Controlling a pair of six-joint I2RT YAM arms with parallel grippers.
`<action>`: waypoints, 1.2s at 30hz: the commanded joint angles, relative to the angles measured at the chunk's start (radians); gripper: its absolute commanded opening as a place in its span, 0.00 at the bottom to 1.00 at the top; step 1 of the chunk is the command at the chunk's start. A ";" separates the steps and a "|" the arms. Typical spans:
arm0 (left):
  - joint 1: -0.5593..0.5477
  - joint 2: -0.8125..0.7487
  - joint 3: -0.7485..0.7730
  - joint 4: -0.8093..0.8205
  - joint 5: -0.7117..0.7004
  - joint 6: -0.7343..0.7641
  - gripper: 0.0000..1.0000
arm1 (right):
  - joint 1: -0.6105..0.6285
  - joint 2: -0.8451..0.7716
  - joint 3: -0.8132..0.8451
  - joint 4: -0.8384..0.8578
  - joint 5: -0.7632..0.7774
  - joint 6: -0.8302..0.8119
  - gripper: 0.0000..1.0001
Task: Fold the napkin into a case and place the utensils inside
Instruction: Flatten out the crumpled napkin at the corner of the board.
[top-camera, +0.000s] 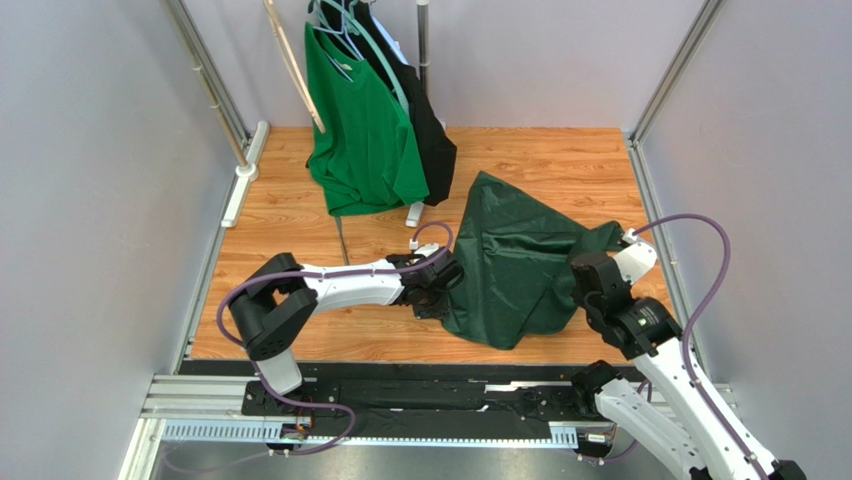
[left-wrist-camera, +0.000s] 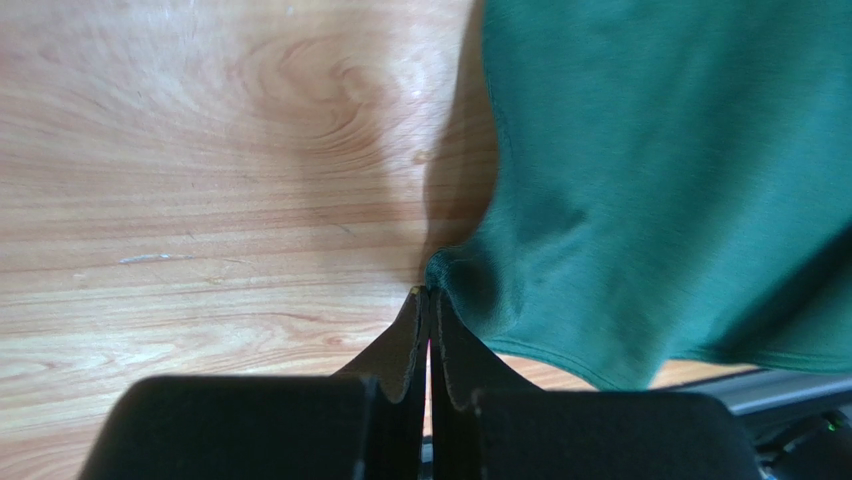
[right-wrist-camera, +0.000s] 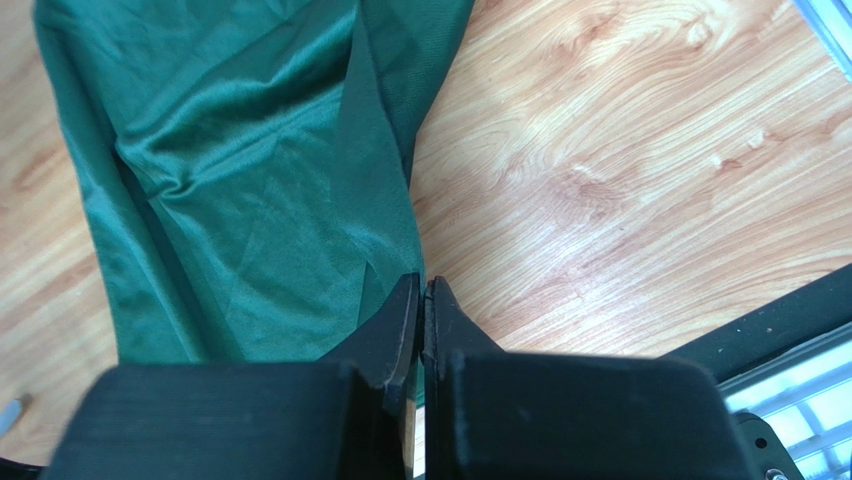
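Note:
The dark green napkin (top-camera: 510, 262) lies rumpled on the wooden table (top-camera: 300, 225), tented up toward my right gripper and not in the shape of a case. My left gripper (top-camera: 440, 287) is at its left edge. In the left wrist view that gripper (left-wrist-camera: 430, 293) is shut, with a bunched fold of the napkin (left-wrist-camera: 650, 180) pinched at its tips. My right gripper (top-camera: 590, 272) is at the cloth's right edge. In the right wrist view it (right-wrist-camera: 422, 284) is shut on the hem of the napkin (right-wrist-camera: 250, 170), which runs in between the fingers. The utensils are out of view.
A bright green T-shirt (top-camera: 360, 125) and a black garment (top-camera: 432, 135) hang on a rack at the back, its foot (top-camera: 414, 213) just beyond the napkin. Metal frame posts (top-camera: 240, 165) border the table's sides. A black rail (top-camera: 400, 395) runs along the near edge.

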 joint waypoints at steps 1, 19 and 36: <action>-0.003 -0.195 0.026 0.124 -0.079 0.200 0.00 | 0.000 -0.153 0.093 -0.050 0.121 0.037 0.00; -0.003 -0.649 0.579 0.114 -0.077 0.696 0.00 | -0.023 -0.324 0.775 0.175 -0.413 -0.471 0.00; 0.201 0.232 1.245 -0.037 -0.118 0.822 0.00 | -0.138 0.196 0.587 0.165 0.337 -0.350 0.00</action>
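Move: The left hand already pinches the near-left corner of the napkin just above the board; the napkin's middle lies about 15 cm to its right and 8 cm ahead. From this hand the black shirt hangs some 25 cm ahead, 1 cm left and perhaps 18 cm higher; the green shirt is about 24 cm ahead, 12 cm left and as high. The right hand already holds the napkin's right part; the napkin's middle is about 15 cm left, 6 cm ahead and 14 cm below. Both hands keep their pinch and swing the napkin fast up off the board, the left about 57 cm and the right some 36 cm while also drawing back 14 cm, fingertips tilting up towards level and above. Then both turn over into a forward and downward fling, with the tips starting to tip down again, the left ending close to the hanging shirts. ##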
